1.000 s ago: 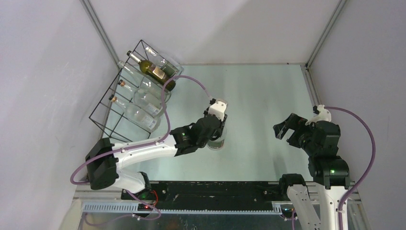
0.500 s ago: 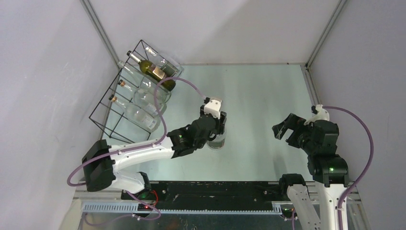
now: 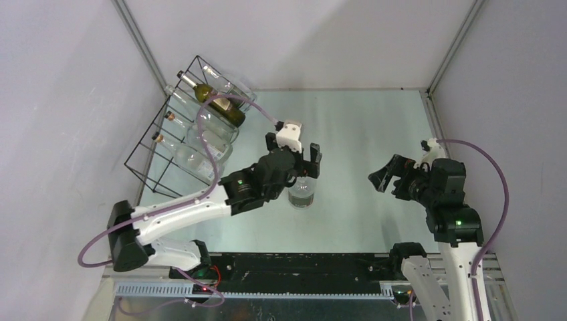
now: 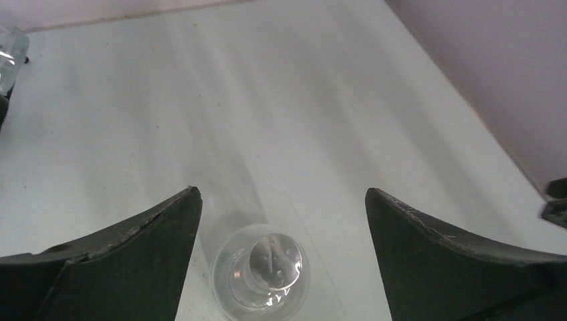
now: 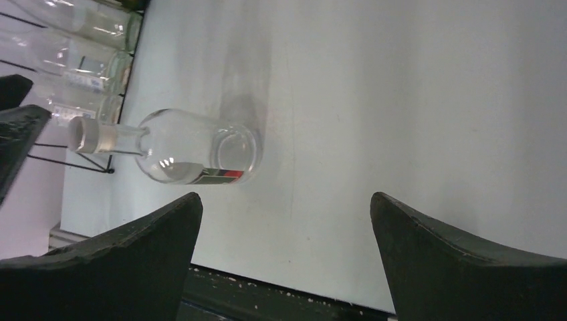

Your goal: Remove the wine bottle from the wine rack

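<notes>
A clear wine bottle (image 3: 301,192) with a silver cap stands upright on the table, free of the wine rack (image 3: 126,162). My left gripper (image 3: 294,152) hovers just above and behind it, open, touching nothing. From the left wrist I look down on the bottle's cap (image 4: 271,264), low between the spread jaws of the left gripper (image 4: 281,190). My right gripper (image 3: 382,179) hangs open and empty to the right. The right wrist view shows the bottle (image 5: 194,148) ahead of the right gripper (image 5: 286,195), with a red and dark label near its base.
The black wire rack stands at the far left by the wall and holds several bottles on their sides, among them a dark green one (image 3: 215,101) and clear ones (image 3: 200,164). Side walls close in the table on both sides.
My left gripper went from shut on the bottle's neck to open, and rose back off it. The bottle stays standing. My right gripper shifted a little left.
</notes>
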{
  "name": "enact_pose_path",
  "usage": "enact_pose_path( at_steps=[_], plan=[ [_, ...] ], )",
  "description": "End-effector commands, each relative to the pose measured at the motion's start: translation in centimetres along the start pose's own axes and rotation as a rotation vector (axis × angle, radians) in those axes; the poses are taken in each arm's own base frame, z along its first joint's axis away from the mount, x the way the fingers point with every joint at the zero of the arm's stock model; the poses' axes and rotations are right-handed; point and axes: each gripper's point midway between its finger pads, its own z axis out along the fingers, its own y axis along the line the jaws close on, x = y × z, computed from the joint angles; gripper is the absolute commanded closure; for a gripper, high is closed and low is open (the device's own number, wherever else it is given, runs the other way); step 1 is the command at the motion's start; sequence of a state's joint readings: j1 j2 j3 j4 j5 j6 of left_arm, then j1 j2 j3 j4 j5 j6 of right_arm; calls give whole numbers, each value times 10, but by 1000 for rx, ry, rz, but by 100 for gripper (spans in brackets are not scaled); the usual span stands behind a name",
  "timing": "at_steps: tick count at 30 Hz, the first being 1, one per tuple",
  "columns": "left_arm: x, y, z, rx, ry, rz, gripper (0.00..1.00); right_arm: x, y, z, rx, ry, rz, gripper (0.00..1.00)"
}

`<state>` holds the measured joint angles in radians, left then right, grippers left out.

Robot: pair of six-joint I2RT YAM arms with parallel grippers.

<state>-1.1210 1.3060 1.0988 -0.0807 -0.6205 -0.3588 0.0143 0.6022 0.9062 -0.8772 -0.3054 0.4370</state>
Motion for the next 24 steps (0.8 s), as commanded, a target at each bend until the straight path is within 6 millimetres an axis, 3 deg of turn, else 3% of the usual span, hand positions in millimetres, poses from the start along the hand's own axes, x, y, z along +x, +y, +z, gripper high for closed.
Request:
enact_pose_path(
  at_steps=[1, 4, 6, 7, 8, 9, 10, 11, 12, 16, 19, 24],
  plan=[
    [-54, 5, -38, 35, -77, -72, 0, -11, 28, 10, -131, -35, -29, 0],
    [-68, 16, -59, 45, -100, -88, 0, -10, 47, 17, -180, -49, -69, 0],
    [-76, 39, -78, 19, -123, -122, 0, -6, 63, 22, -200, -53, -116, 1],
    [-63, 50, -80, -3, -94, -112, 0, -3, 69, 24, -209, -53, -135, 0],
    [-70, 65, -90, -22, -116, -161, 0, 1, 80, 26, -220, -62, -173, 0],
    [-53, 74, -92, -28, -74, -155, 0, 3, 85, 28, -224, -66, -195, 0],
    [-60, 89, -103, -39, -104, -204, 0, 7, 97, 31, -236, -74, -229, 0],
    [-46, 97, -106, -48, -72, -193, 0, 9, 102, 32, -242, -81, -251, 0],
    [-50, 108, -119, -56, -101, -213, 0, 13, 114, 35, -257, -93, -290, 1],
    [-25, 151, -149, -172, -73, -156, 0, 22, 151, 44, -316, -150, -407, 0],
    [-16, 174, -171, -221, -72, -130, 0, 30, 176, 56, -353, -177, -462, 0],
    [0, 201, -195, -273, -75, -84, 0, 41, 195, 79, -370, -174, -465, 3]
  ],
)
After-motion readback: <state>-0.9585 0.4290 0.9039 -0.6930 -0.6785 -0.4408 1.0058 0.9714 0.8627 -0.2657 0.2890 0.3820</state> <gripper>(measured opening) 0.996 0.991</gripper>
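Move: The wine bottle stands upright on the table, its middle about 15 cm below my open left hand, 1 cm back and 1 cm to the right. From that hand, the nearest labelled bottle in the rack lies some 29 cm left, 7 cm ahead and 20 cm down; the rack's near corner is 32 cm left, level fore and aft, 25 cm down. From my right hand, the wine bottle is about 23 cm left, 4 cm ahead and 11 cm below. I clear the wine bottle with my left hand, rising about 8 cm, then swinging left towards the near end of the rack while drawing back and sinking part of the way. Meanwhile my right hand sweeps some 19 cm left at almost constant height towards the bottle's neck, turning counter-clockwise and levelling its fingertips. Both grippers stay wide open. ##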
